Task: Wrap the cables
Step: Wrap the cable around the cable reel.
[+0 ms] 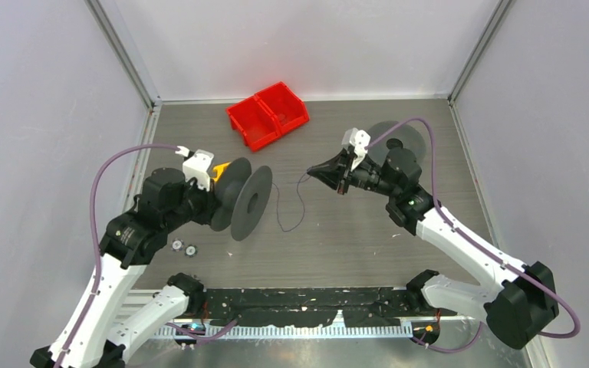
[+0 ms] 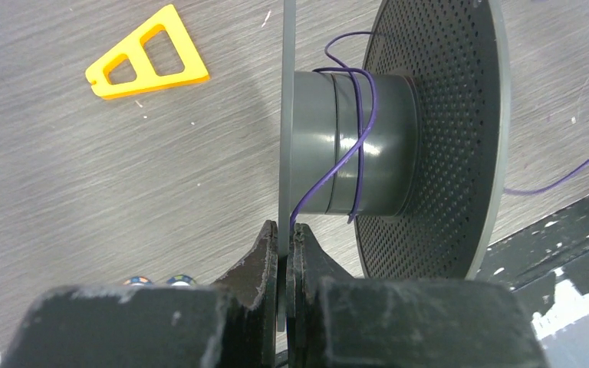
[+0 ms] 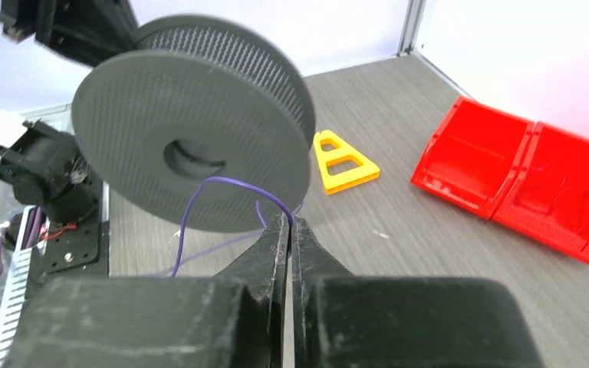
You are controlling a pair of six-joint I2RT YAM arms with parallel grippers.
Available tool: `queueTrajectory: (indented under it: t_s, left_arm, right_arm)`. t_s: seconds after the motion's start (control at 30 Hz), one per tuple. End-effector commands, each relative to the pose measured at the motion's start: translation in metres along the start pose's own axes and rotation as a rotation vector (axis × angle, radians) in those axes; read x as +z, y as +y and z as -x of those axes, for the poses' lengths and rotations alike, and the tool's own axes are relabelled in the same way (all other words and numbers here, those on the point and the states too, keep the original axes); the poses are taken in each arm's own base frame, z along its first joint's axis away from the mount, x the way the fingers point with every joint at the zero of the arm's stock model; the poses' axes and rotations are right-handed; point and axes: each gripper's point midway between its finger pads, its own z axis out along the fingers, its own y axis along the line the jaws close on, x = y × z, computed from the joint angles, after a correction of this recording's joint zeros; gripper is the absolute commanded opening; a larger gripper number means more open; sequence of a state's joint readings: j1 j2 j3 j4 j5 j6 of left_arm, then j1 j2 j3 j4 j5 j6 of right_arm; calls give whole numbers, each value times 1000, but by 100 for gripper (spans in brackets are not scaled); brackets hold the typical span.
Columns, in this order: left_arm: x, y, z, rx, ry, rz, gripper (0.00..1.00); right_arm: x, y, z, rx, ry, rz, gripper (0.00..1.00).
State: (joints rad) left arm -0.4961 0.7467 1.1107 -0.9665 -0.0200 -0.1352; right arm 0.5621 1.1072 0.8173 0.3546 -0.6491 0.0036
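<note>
The cable point(image 1: 285, 227) is a thin purple wire, not red. A few turns of the cable point(image 2: 358, 130) lie round the hub of a dark grey spool point(image 2: 429, 138), and it trails off across the table. My left gripper point(image 2: 284, 230) is shut on the spool's thin near flange and holds the spool point(image 1: 242, 199) on edge at the left. My right gripper point(image 1: 311, 170) sits right of the spool and faces it. In the right wrist view this gripper point(image 3: 289, 222) is shut on the cable point(image 3: 192, 201), which loops down in front of the spool point(image 3: 192, 130).
A red double bin point(image 1: 268, 115) stands at the back centre. A yellow triangular piece point(image 2: 147, 55) lies on the table behind the spool. Another dark disc point(image 1: 408, 136) lies flat at the back right. Two small round bits point(image 1: 184, 248) lie near the left arm. A black strip point(image 1: 307, 307) runs along the front.
</note>
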Motion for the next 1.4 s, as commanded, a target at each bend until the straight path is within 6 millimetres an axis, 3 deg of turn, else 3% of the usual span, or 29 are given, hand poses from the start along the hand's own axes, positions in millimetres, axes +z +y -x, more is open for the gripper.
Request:
queueTrajectory:
  t_s: [0.0, 0.2, 0.33, 0.53, 0.6, 0.73, 0.87, 0.93, 1.0, 1.03, 1.07, 1.1, 1.13, 1.17, 1.2, 1.23, 1.27, 1.3, 1.33, 1.37]
  left_arm:
    - [-9, -8, 52, -137, -156, -73, 0]
    - [-20, -8, 100, -434, -311, -213, 0]
    - [-17, -1, 131, -632, -413, -297, 0]
    - [-1, 27, 148, -846, -459, -290, 0]
    - [5, 42, 145, -869, -470, -214, 0]
    - [16, 71, 132, -833, -497, -47, 0]
    - [24, 88, 118, -751, -491, 60, 0]
    - [30, 90, 109, -722, -478, 94, 0]
    - [37, 85, 101, -681, -455, 107, 0]
    - [40, 81, 96, -657, -444, 112, 0]
    - [43, 78, 94, -629, -438, 123, 0]
    - [46, 74, 90, -599, -427, 133, 0]
    - [48, 72, 86, -564, -414, 147, 0]
    - [52, 66, 82, -529, -393, 149, 0]
    - [53, 66, 79, -497, -378, 172, 0]
    - [56, 61, 75, -451, -357, 169, 0]
    - [60, 52, 70, -411, -329, 145, 0]
    - [62, 46, 66, -365, -312, 123, 0]
    - [64, 38, 61, -319, -290, 89, 0]
    - [65, 28, 55, -273, -267, 39, 0]
  right_arm:
    - [-19, 7, -23, 4, 47, -41, 5]
    - [-32, 11, -76, 25, 172, -65, 6]
    - [-33, 24, -104, -75, 295, -56, 5]
    - [-23, 69, -112, -149, 363, 18, 5]
    - [-20, 80, -113, -154, 365, 32, 5]
    - [-10, 111, -84, -159, 292, 99, 5]
    - [2, 136, -28, -191, 172, 166, 5]
    - [10, 146, 10, -206, 93, 206, 5]
    - [17, 153, 34, -213, 41, 239, 5]
    - [22, 157, 37, -210, 36, 262, 5]
    - [25, 158, 57, -217, -8, 268, 5]
    - [31, 160, 60, -217, -14, 280, 5]
    - [34, 160, 81, -226, -59, 278, 5]
    - [40, 161, 85, -229, -65, 282, 5]
    - [42, 160, 106, -247, -107, 276, 6]
    - [51, 157, 107, -253, -104, 268, 6]
    - [54, 153, 125, -272, -133, 249, 5]
    - [64, 149, 118, -273, -103, 243, 5]
    - [67, 142, 133, -286, -124, 221, 5]
    - [76, 136, 127, -283, -104, 212, 5]
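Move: The grey reel's drum, held on the left hand by its near flange, lies about 16 cm left, 4 cm back and 9 cm below the right hand; its middle is some 5 cm ahead, 7 cm right and 5 cm below the left hand. The yellow bracket lies on the table about 18 cm straight ahead of the left hand and 25 cm down; the red bin is 38 cm ahead of it and 12 cm right. The purple cable, still pinched at its end by the right hand, is swept beneath the reel and up its near side: the right hand sinks some 14 cm while drawing back, then climbs about 22 cm, working left. Keeping its flange grip, the left hand carries the reel forward, lifting then lowering it, rolling left side down almost 50 degrees and halfway back. ##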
